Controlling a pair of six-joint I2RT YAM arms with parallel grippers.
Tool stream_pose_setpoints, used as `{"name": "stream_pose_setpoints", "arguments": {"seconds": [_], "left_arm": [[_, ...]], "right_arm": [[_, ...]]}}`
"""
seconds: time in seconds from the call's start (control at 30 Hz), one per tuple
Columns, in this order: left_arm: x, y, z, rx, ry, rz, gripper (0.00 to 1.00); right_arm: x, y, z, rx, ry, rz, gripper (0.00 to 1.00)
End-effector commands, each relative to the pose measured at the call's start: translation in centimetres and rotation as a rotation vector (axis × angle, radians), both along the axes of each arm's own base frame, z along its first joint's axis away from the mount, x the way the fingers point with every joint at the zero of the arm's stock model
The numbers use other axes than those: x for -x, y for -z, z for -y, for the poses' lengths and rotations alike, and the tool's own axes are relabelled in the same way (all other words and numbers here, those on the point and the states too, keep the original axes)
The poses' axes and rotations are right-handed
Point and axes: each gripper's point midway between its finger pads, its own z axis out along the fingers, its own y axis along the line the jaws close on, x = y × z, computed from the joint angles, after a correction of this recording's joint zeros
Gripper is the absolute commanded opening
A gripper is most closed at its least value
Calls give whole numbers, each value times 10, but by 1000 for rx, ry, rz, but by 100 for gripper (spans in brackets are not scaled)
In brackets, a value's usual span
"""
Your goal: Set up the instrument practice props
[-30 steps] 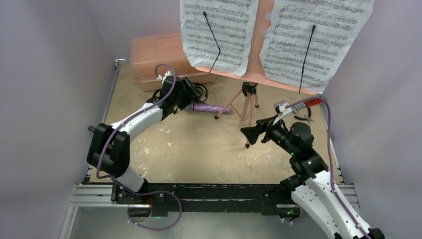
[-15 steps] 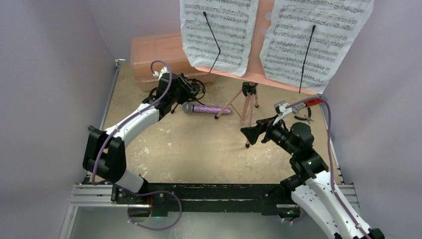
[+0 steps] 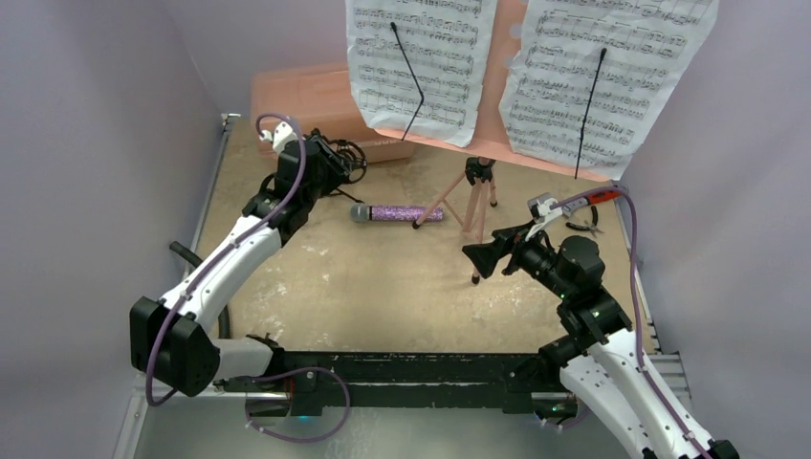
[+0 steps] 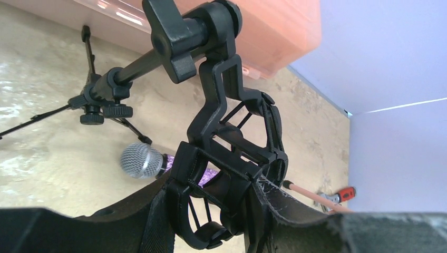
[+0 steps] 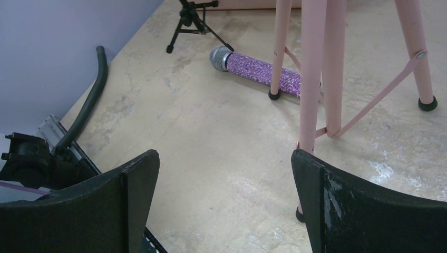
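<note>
My left gripper (image 3: 330, 164) is shut on the shock-mount clip (image 4: 232, 158) at the top of the small black mic stand (image 4: 132, 68). The stand's tripod feet (image 5: 192, 23) hang above the table by the case. The purple glitter microphone (image 3: 397, 211) lies flat on the table to the right of that gripper, silver head (image 4: 141, 161) toward it. The pink music stand (image 3: 469, 206) stands on its tripod legs, holding two white sheet-music pages (image 3: 421, 57). My right gripper (image 3: 475, 256) hangs open and empty beside a stand leg (image 5: 311, 79).
A salmon-pink lidded case (image 3: 306, 100) sits at the back left. A red-handled tool (image 3: 598, 196) lies at the right, by the wall. A black hose (image 5: 87, 105) runs along the table's left edge. Purple-grey walls close in both sides.
My left gripper has closed on the mic stand's clip and drawn back to the left with it, uncovering the microphone's head. The right arm has not moved.
</note>
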Motion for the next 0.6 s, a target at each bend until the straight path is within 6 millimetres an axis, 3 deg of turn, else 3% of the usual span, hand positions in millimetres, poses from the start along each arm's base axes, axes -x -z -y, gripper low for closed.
{"name": "stream_pose_setpoints", "arguments": {"seconds": [0.0, 0.3, 0.57], "left_arm": [[10, -52, -35, -81, -93, 147, 25], [55, -75, -60, -159, -87, 149, 24], [97, -91, -54, -111, 28, 154, 23]], "right_arm": [[1, -17, -4, -34, -21, 48, 97], [4, -22, -6, -53, -38, 72, 97], [7, -26, -7, -59, -55, 96, 97]]}}
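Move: The microphone stand is already off the table, its black cage pinched in the left hand. Clear table on the robot's left lies about 12 cm back, 5 cm left and 24 cm below; the glittery microphone lies some 8 cm ahead, 15 cm right and 23 cm below; the pink case roughly 30 cm ahead, level sideways, 17 cm below. From the right hand that clear patch is about 4 cm ahead and 43 cm left, 25 cm below. The microphone stand, still gripped by its cage, is carried back about 8 cm and left about 6 cm, away from the pink case and the lying microphone, over the clear left side of the table. The left hand rises some 5 cm throughout, rolls its left side up by under 10 degrees and keeps its hold; the leftward travel eases off while the pull back goes on. ##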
